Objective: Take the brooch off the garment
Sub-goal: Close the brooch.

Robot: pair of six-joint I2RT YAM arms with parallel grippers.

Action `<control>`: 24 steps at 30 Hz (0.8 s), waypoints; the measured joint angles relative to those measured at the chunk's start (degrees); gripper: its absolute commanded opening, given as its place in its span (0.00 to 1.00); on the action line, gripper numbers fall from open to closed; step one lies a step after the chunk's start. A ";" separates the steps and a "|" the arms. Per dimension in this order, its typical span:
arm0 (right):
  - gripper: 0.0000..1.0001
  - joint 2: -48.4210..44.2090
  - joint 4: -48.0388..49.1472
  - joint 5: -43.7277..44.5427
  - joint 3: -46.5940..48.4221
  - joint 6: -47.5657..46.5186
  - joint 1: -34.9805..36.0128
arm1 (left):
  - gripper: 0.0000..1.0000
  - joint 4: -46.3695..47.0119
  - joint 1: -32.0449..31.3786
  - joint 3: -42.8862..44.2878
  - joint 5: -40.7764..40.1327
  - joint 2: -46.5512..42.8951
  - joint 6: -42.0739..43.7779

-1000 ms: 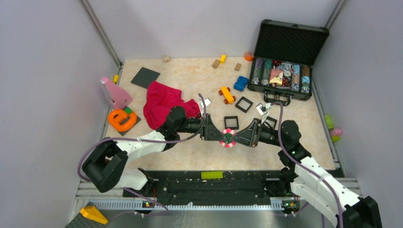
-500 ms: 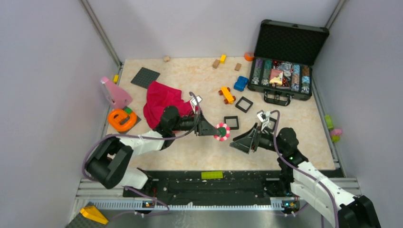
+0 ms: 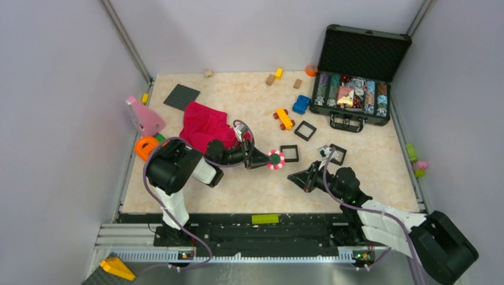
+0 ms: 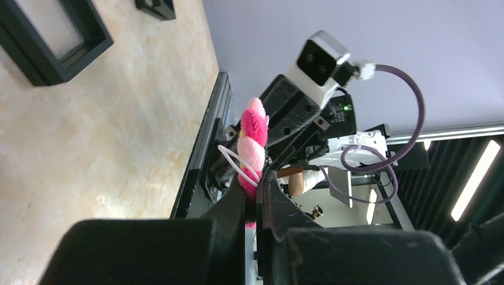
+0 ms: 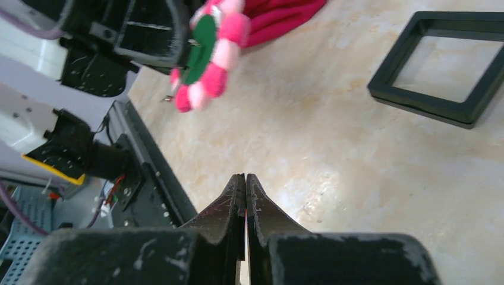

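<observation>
The brooch point(image 3: 275, 159), a pink-and-white petalled disc with a dark green centre, hangs a little above the tabletop mid-table. My left gripper point(image 3: 267, 160) is shut on its left edge. In the left wrist view the brooch point(image 4: 254, 142) stands edge-on, pinched between the fingers of my left gripper point(image 4: 257, 191), with a thin white loop on it. The red garment point(image 3: 205, 126) lies crumpled behind the left arm, apart from the brooch. My right gripper point(image 3: 293, 176) is shut on nothing, low and to the right of the brooch. Its wrist view shows the brooch point(image 5: 208, 50) beyond my right gripper point(image 5: 245, 177).
Black square frames point(image 3: 289, 153) point(image 3: 305, 130) point(image 5: 440, 59) lie just beyond the grippers. An open black case point(image 3: 356, 89) of chips stands back right. An orange toy car point(image 3: 284, 118), a blue car point(image 3: 301, 104), an orange ring toy point(image 3: 144, 146) and a grey baseplate point(image 3: 181, 97) lie around.
The right gripper let go of the brooch, moved down and shut. The left gripper carried the brooch a little left and away as its arm folded in.
</observation>
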 measured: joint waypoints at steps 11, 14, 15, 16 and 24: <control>0.00 24.76 23.50 1.60 0.68 2.23 1.29 | 0.00 4.94 0.00 1.05 -2.64 1.29 -2.23; 0.00 27.23 27.91 0.87 2.10 3.19 2.10 | 0.00 5.42 0.00 1.16 -2.80 1.46 -2.21; 0.00 27.50 29.07 0.61 2.60 3.43 2.43 | 0.00 5.55 0.00 1.22 -2.86 1.68 -2.21; 0.00 27.56 29.81 0.48 3.08 3.56 2.67 | 0.00 5.70 0.00 1.36 -2.91 2.03 -2.19; 0.00 27.56 32.96 -1.64 5.27 5.51 3.17 | 0.00 5.81 0.00 2.56 -3.32 4.72 -1.53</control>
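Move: The brooch stands in the shut left fingers, its middle 2 cm or so to the right of that hand's point and at its height. From the right hand, empty and shut, it is some 6 cm ahead, 5 cm left and 4 cm higher, with its pin open. On the table some 10 cm below the right hand, a black frame lies about 8 cm ahead and 2 cm right; a tilted frame lies about 17 cm ahead and 8 cm right. Dipping first, the right hand goes about 2 cm forward and 2.5 cm down, then swings left and climbs some 5 cm to come up beside the near edge of the brooch, by the open pin, its shut fingertips tilting up about 10 degrees. The left hand keeps its pinch and eases the brooch about 2 cm forward, with a small rise and sinking back. ##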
